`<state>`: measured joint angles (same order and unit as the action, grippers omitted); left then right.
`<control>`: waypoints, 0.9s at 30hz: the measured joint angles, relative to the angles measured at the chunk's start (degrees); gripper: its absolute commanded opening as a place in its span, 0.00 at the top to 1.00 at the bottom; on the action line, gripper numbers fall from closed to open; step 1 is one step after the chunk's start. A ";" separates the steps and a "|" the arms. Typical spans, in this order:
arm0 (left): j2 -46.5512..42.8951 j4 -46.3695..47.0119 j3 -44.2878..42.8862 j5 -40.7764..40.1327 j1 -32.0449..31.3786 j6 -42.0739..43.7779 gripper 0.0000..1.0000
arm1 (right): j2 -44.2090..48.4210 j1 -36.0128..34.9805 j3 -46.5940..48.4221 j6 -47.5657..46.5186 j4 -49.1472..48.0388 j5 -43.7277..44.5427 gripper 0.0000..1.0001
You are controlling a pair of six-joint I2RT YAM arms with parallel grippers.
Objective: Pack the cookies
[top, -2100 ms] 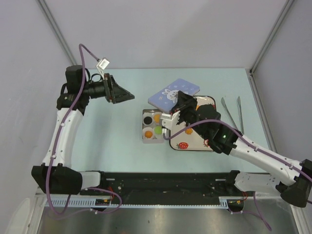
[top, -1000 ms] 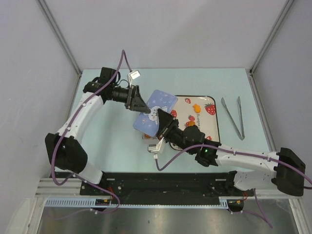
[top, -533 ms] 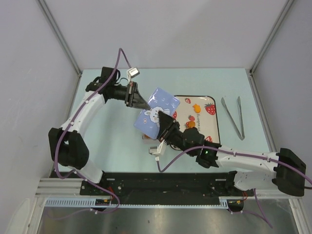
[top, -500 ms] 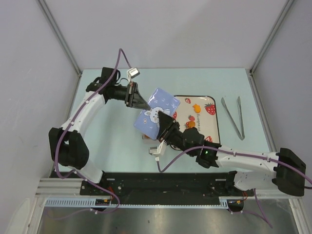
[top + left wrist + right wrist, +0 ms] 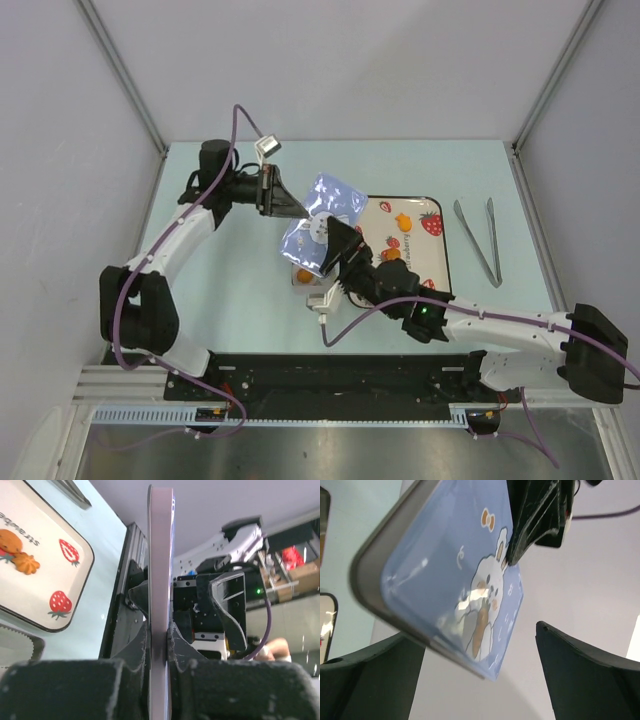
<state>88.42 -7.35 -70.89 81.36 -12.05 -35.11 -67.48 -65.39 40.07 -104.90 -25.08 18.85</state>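
A blue lid with a rabbit picture hangs tilted over a small metal tin. My left gripper is shut on the lid's left edge. The left wrist view shows the lid edge-on, pinched in my left gripper. One orange cookie shows in the tin below the lid's near corner; the other cookies are hidden under the lid. My right gripper is open just right of the lid. In the right wrist view the lid hangs above my right gripper, touching neither finger.
A white tray printed with strawberries lies right of the tin, partly under the right arm. Metal tongs lie at the far right. The same tray shows at the left in the left wrist view.
My left gripper has shut on the lid's left edge and my right gripper has opened and let go of it. The lid now tilts up more steeply, uncovering the tin's near corner.
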 measured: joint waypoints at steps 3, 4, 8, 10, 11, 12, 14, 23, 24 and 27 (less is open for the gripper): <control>-0.35 10.88 2.86 -2.16 2.25 -8.72 1.00 | 0.33 1.03 0.50 2.62 2.03 1.27 0.06; -0.35 12.83 3.28 -3.21 2.78 -10.25 1.00 | 0.42 1.60 1.07 4.11 3.32 1.75 0.06; -0.35 18.36 4.70 -8.07 4.37 -14.19 1.00 | 0.44 5.07 6.93 12.04 10.36 3.76 0.04; -0.35 18.95 5.53 -10.56 4.57 -14.43 1.00 | 0.20 8.11 12.70 18.40 15.43 4.46 0.04; -0.31 18.86 6.12 -11.91 4.57 -14.36 1.00 | 0.07 9.77 16.09 21.88 18.10 4.92 0.04; -0.20 18.84 6.51 -12.81 4.57 -14.27 1.00 | -0.55 11.82 20.17 25.59 21.14 5.31 0.04; 0.61 18.58 7.19 -14.43 4.57 -13.40 1.00 | -2.80 16.11 30.32 34.56 28.98 4.61 0.04; 6.49 14.99 11.34 -22.12 5.14 -7.89 1.00 | -15.45 41.51 65.61 68.00 63.73 -17.97 0.10; 6.43 15.19 12.28 -23.04 5.14 -7.89 1.00 | -15.45 43.04 64.89 70.23 66.60 -21.20 0.10; 6.08 15.85 15.67 -26.43 5.22 -7.91 1.00 | -15.02 45.53 58.90 75.84 70.73 -31.50 0.10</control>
<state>94.50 8.49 -55.22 54.94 -6.83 -43.03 -82.50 -19.86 98.98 -29.06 45.65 -12.64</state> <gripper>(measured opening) 0.127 0.903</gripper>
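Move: The left hand holds the blue lid by the middle of its left long edge. The open cookie tin lies about 8 cm ahead of this hand, 2 cm to its right and some 21 cm below; the strawberry tray is about 9 cm ahead, 24 cm to the right and 25 cm down. From the right hand, already open at the lid's right edge, the tin is about 11 cm ahead, 6 cm left and 21 cm below. Forward some 9 cm and then down about 13 cm, the left hand brings the lid towards the cookie tin, swinging it about 30 degrees counter-clockwise and keeping its pinch on the edge. The right hand, fingers wide open, leaves the lid rightward, forward and up towards the strawberry tray, then sinks about 10 cm with its fingers tipping down. ##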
